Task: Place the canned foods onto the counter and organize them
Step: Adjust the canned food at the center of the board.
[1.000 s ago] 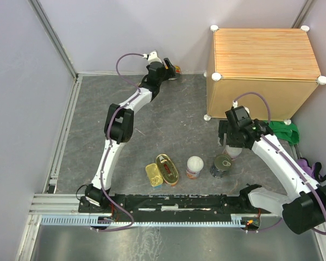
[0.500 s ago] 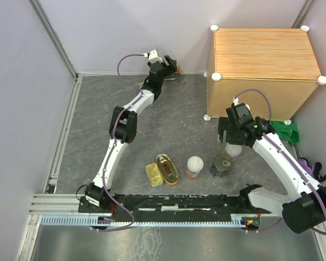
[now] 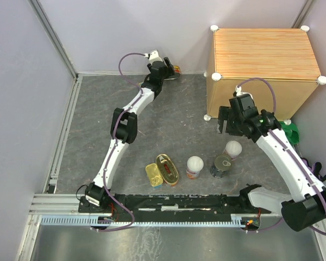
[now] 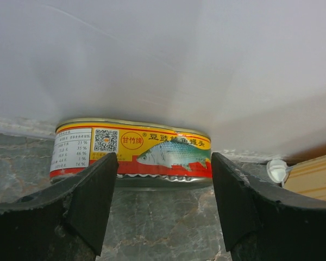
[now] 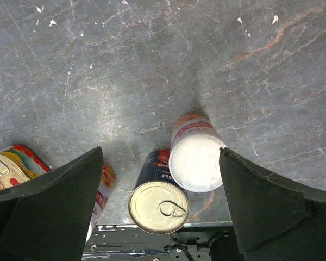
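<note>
An oval can [image 4: 133,152] with a red and yellow fish label lies against the back wall, seen also from above as the oval can [image 3: 176,69]. My left gripper [image 4: 163,182] is open just short of it, one finger toward each side. Several more cans stand near the arm bases: a white-lidded can [image 3: 233,148], a dark blue can [image 3: 221,165], a second white-lidded can [image 3: 194,166], an oval gold can [image 3: 167,168] and a rectangular can [image 3: 153,175]. My right gripper [image 3: 228,122] hangs open and empty above the white-lidded can [image 5: 196,160] and the dark blue can [image 5: 158,206]. The counter [image 3: 263,54] stands at the back right.
A green cloth [image 3: 287,130] lies on the floor between the counter and the right wall. Walls close the floor at the back and on the left. The counter's white knob [image 4: 276,170] shows right of the left gripper.
My right gripper has risen and moved back toward the counter, uncovering the white-lidded can it was over. My left gripper has edged closer to the oval can at the wall.
</note>
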You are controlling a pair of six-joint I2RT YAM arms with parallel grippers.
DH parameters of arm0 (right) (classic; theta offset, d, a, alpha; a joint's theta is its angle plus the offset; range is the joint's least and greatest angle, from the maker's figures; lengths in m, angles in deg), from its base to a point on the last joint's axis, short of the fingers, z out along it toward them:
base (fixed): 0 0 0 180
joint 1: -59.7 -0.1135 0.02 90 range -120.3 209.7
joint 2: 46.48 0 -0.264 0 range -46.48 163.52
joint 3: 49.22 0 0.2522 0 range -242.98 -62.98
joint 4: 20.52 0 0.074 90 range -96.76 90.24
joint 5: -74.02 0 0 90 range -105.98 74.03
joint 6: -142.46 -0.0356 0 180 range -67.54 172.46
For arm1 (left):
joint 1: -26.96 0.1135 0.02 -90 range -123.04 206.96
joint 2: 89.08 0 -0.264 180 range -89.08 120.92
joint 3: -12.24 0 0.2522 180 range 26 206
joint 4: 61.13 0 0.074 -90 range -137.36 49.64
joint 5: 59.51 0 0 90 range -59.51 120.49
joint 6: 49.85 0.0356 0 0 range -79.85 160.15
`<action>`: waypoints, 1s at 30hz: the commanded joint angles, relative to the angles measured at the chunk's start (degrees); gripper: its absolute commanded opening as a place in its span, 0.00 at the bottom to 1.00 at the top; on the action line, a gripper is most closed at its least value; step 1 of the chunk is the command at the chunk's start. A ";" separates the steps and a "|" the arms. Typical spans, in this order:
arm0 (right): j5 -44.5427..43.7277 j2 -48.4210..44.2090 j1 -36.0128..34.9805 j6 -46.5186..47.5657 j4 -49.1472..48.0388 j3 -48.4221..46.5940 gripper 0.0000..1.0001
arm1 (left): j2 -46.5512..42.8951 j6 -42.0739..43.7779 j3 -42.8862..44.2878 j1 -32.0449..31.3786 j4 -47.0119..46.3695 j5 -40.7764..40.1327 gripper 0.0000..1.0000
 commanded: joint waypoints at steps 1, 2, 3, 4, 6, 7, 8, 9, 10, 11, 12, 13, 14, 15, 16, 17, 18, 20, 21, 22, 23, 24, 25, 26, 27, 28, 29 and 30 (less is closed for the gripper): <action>0.42 0.44 0.11 1.13 0.97 -4.25 0.95 | -0.10 0.07 2.45 0.30 10.99 -0.52 0.76; 0.49 0.44 0.06 1.32 1.31 -4.56 0.95 | -0.02 -0.53 2.42 0.33 12.66 0.05 0.76; 0.55 0.44 0.07 1.47 1.56 -4.83 0.95 | 0.02 -1.12 2.39 0.42 14.32 0.58 0.76; 0.64 0.34 0.09 1.57 1.78 -5.03 0.95 | -0.02 -1.59 2.24 0.43 16.11 1.13 0.76; 0.84 0.19 0.07 1.83 2.21 -5.27 0.95 | -0.66 -2.20 0.70 0.38 18.74 2.52 0.76; 0.94 0.15 0.05 1.95 2.34 -5.31 0.95 | -1.41 -2.53 -0.79 0.42 19.65 3.28 0.76; 1.14 0.04 0.07 2.03 2.44 -5.43 0.95 | -2.34 -2.84 -2.56 0.43 20.35 3.75 0.77; 1.32 -0.14 0.11 2.13 2.54 -5.56 0.95 | -3.75 -2.96 -4.34 0.40 20.77 4.33 0.77; 1.57 -0.33 0.06 2.08 2.55 -5.68 0.95 | -4.87 -2.86 -6.29 0.33 20.87 5.07 0.77; 1.79 -0.50 0.05 2.18 2.60 -5.85 0.95 | -5.69 -2.58 -7.99 0.34 21.16 5.85 0.77; 1.97 -0.64 0.07 2.31 2.76 -5.95 0.95 | -6.15 -2.42 -8.79 0.33 21.87 6.59 0.77; 2.08 -0.92 0.05 2.24 2.87 -5.90 0.95 | -6.31 -2.25 -9.08 0.31 22.87 7.12 0.77; 2.23 -1.29 0.07 2.31 3.05 -5.84 0.95 | -6.62 -2.20 -9.58 0.40 23.43 7.59 0.77; 2.38 -1.65 0.10 2.30 3.18 -5.66 0.95 | -7.05 -2.41 -10.53 0.36 23.69 8.06 0.77; 2.55 -2.24 0.07 2.21 3.25 -5.39 0.95 | -7.49 -2.56 -11.29 0.25 24.08 8.66 0.77; 2.72 -2.81 0.07 1.94 3.38 -5.13 0.95 | -7.79 -2.74 -11.99 0.21 24.88 8.99 0.77; 2.94 -3.40 0.05 1.57 3.56 -4.95 0.95 | -8.24 -3.03 -12.64 0.06 25.88 9.10 0.77; 3.37 -4.52 0.06 1.21 4.09 -4.88 0.95 | -10.29 -4.08 -15.28 -0.41 27.34 8.70 0.77; 3.56 -4.83 0.10 1.14 4.31 -5.22 0.95 | -12.36 -4.71 -19.11 -0.67 26.76 8.36 0.77; 3.73 -5.07 0.01 1.18 4.64 -5.54 0.95 | -14.83 -5.18 -23.09 -1.00 25.04 7.92 0.77; 3.80 -5.13 0.09 1.23 4.99 -6.20 0.95 | -18.17 -5.74 -28.12 -1.40 22.02 7.31 0.77; 3.91 -5.09 0.13 1.34 5.35 -6.98 0.95 | -21.41 -6.17 -32.60 -1.87 18.74 6.64 0.77; 3.98 -5.10 0.08 1.42 5.58 -7.68 0.95 | -24.68 -6.49 -35.96 -2.15 15.81 5.85 0.77; 4.02 -5.20 0.06 1.47 5.70 -8.26 0.95 | -26.88 -6.57 -37.76 -2.53 14.11 5.18 0.77; 4.09 -5.38 0.05 1.52 5.82 -8.67 0.95 | -29.62 -6.35 -38.30 -2.75 13.47 4.64 0.77; 4.18 -5.42 0.06 1.55 6.00 -8.96 0.95 | -30.73 -5.95 -38.03 -2.93 13.27 4.24 0.77; 4.34 -5.68 0.05 1.53 6.06 -9.00 0.95 | -31.50 -5.50 -37.78 -3.05 12.98 3.81 0.78; 4.56 -5.84 0.05 1.44 6.07 -8.84 0.95 | -32.20 -5.02 -37.86 -3.21 11.23 3.48 0.78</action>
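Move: The oval fish can stands on its long edge against the far wall, label up, only about 4 cm ahead of the left hand, 5 cm below it and barely to its left. The blue tin is some 11 cm to the hand's left and 1 cm nearer; the cabinet's white back foot is roughly 16 cm right and 6 cm ahead. From the right hand the fish can lies about 46 cm ahead, 23 cm left and 14 cm lower. The fish can is worked at its raised front side by the left hand's open fingertips, which first ease slightly down with the wrist starting to tip. The hand then draws back from the can and the wall, about 14 cm in all, sinking some 7 cm on the way and tipping about 30 degrees further down, fingers still open. The right hand, empty, rises about 5 cm and backs slightly, away from the white-lidded can. ##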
